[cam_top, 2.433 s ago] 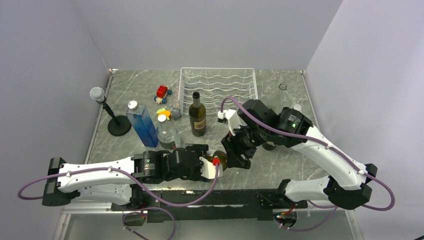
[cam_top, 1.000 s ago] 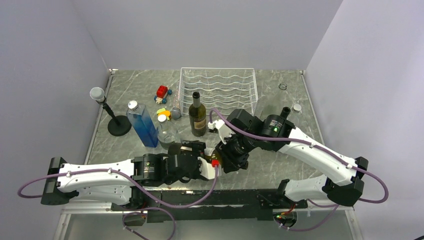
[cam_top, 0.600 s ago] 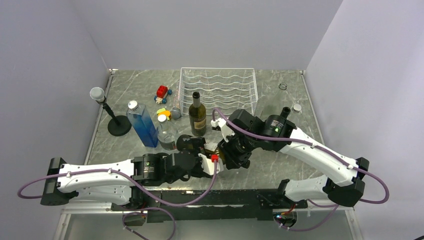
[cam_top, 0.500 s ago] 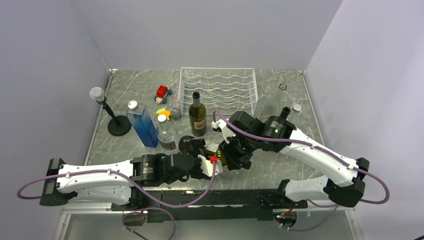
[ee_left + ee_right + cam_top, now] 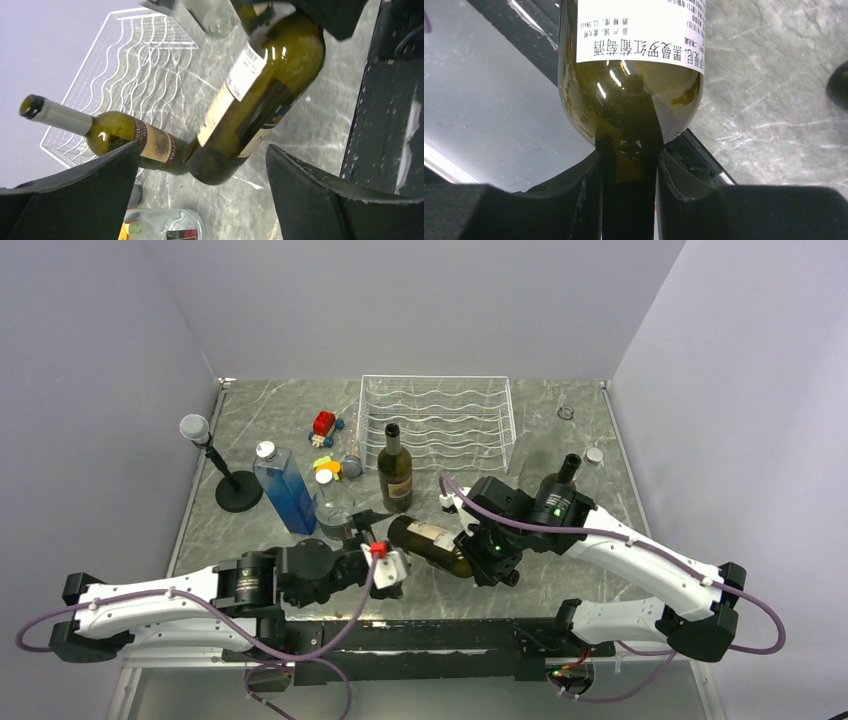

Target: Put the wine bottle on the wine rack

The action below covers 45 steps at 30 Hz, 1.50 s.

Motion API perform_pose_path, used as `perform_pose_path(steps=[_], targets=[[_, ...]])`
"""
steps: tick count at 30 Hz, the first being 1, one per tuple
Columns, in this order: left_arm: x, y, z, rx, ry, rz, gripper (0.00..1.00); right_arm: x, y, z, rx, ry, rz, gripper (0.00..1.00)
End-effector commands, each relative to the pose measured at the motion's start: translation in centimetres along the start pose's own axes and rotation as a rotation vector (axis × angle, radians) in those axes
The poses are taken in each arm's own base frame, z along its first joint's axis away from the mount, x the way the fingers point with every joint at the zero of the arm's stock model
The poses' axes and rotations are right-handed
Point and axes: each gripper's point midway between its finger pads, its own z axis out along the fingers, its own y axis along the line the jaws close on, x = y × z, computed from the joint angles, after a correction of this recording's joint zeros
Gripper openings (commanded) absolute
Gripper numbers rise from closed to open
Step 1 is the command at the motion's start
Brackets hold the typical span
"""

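A dark green wine bottle (image 5: 430, 540) with a pale label is held almost level in the air above the front of the table, base toward the left. My right gripper (image 5: 490, 558) is shut on its neck; in the right wrist view the neck runs between the fingers (image 5: 589, 175) up to the bottle (image 5: 634, 75). My left gripper (image 5: 385, 565) stands open just left of the base, apart from it. Its wrist view shows the bottle (image 5: 255, 100) beyond the spread fingers (image 5: 75, 200). The white wire wine rack (image 5: 437, 420) sits at the back, with nothing on it.
A second wine bottle (image 5: 394, 475) stands upright in front of the rack. A dark bottle (image 5: 557, 492) stands behind my right arm. A blue bottle (image 5: 285, 490), a glass jar (image 5: 335, 510), a microphone stand (image 5: 215, 465) and a red toy car (image 5: 324, 425) fill the left side.
My left gripper opened, let go of the bottle's base and moved up. The right gripper closed on the neck, and the bottle now shows at full length between the arms.
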Motion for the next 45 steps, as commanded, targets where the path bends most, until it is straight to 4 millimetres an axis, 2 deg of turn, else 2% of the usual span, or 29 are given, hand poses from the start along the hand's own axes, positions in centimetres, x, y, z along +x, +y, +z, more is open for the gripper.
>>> perform_pose_path(steps=[1, 5, 8, 15, 23, 30, 35, 45], targets=[[-3.5, 2.0, -1.3, -0.079, -0.156, -0.198, 0.99, -1.0, -1.5, -0.7, 0.064, -0.111, 0.055, 0.00], [-4.9, 3.8, -2.2, -0.163, -0.205, -0.366, 0.99, -0.5, -2.9, -0.3, 0.101, -0.119, 0.116, 0.00], [-5.2, 5.9, -2.6, -0.277, -0.194, -0.503, 0.99, -0.5, -5.0, 0.2, 0.174, -0.135, 0.172, 0.00], [-6.5, 5.9, -1.5, -0.294, -0.212, -0.636, 0.99, -1.0, -8.5, 1.1, 0.279, -0.202, 0.289, 0.00], [-6.7, 6.7, -1.7, -0.342, -0.252, -0.722, 0.99, -3.5, -11.9, 1.0, 0.378, -0.366, 0.441, 0.00], [-6.5, 6.7, -1.9, -0.347, -0.240, -0.744, 0.99, -4.7, -13.2, 1.8, 0.403, -0.420, 0.507, 0.00], [-6.0, 6.5, -1.8, -0.355, -0.227, -0.755, 0.99, -5.9, -14.3, 1.6, 0.427, -0.486, 0.571, 0.00], [-5.6, 6.1, -1.3, -0.348, -0.196, -0.748, 0.99, -6.7, -14.8, 3.2, 0.403, -0.471, 0.595, 0.00]])
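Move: The wine rack's middle is roughly 47 cm ahead of the right gripper, about 9 cm to its left and some 16 cm lower. The dark standing bottle is about 27 cm ahead and 19 cm left of that gripper; another dark bottle stands around 20 cm ahead and 16 cm to its right, both middles about 6 cm lower. From the left gripper the rack lies some 43 cm ahead, 10 cm right and 21 cm below. Keep the right gripper pinched on the neck of the wine bottle and bring it first right and down, about 6 cm each, then forward towards the rack, some 12 cm in all, swinging the bottle clockwise about 40 degrees. Meanwhile lift the empty left gripper about 7 cm, fingers staying wide open, its wrist rolling and turning. ##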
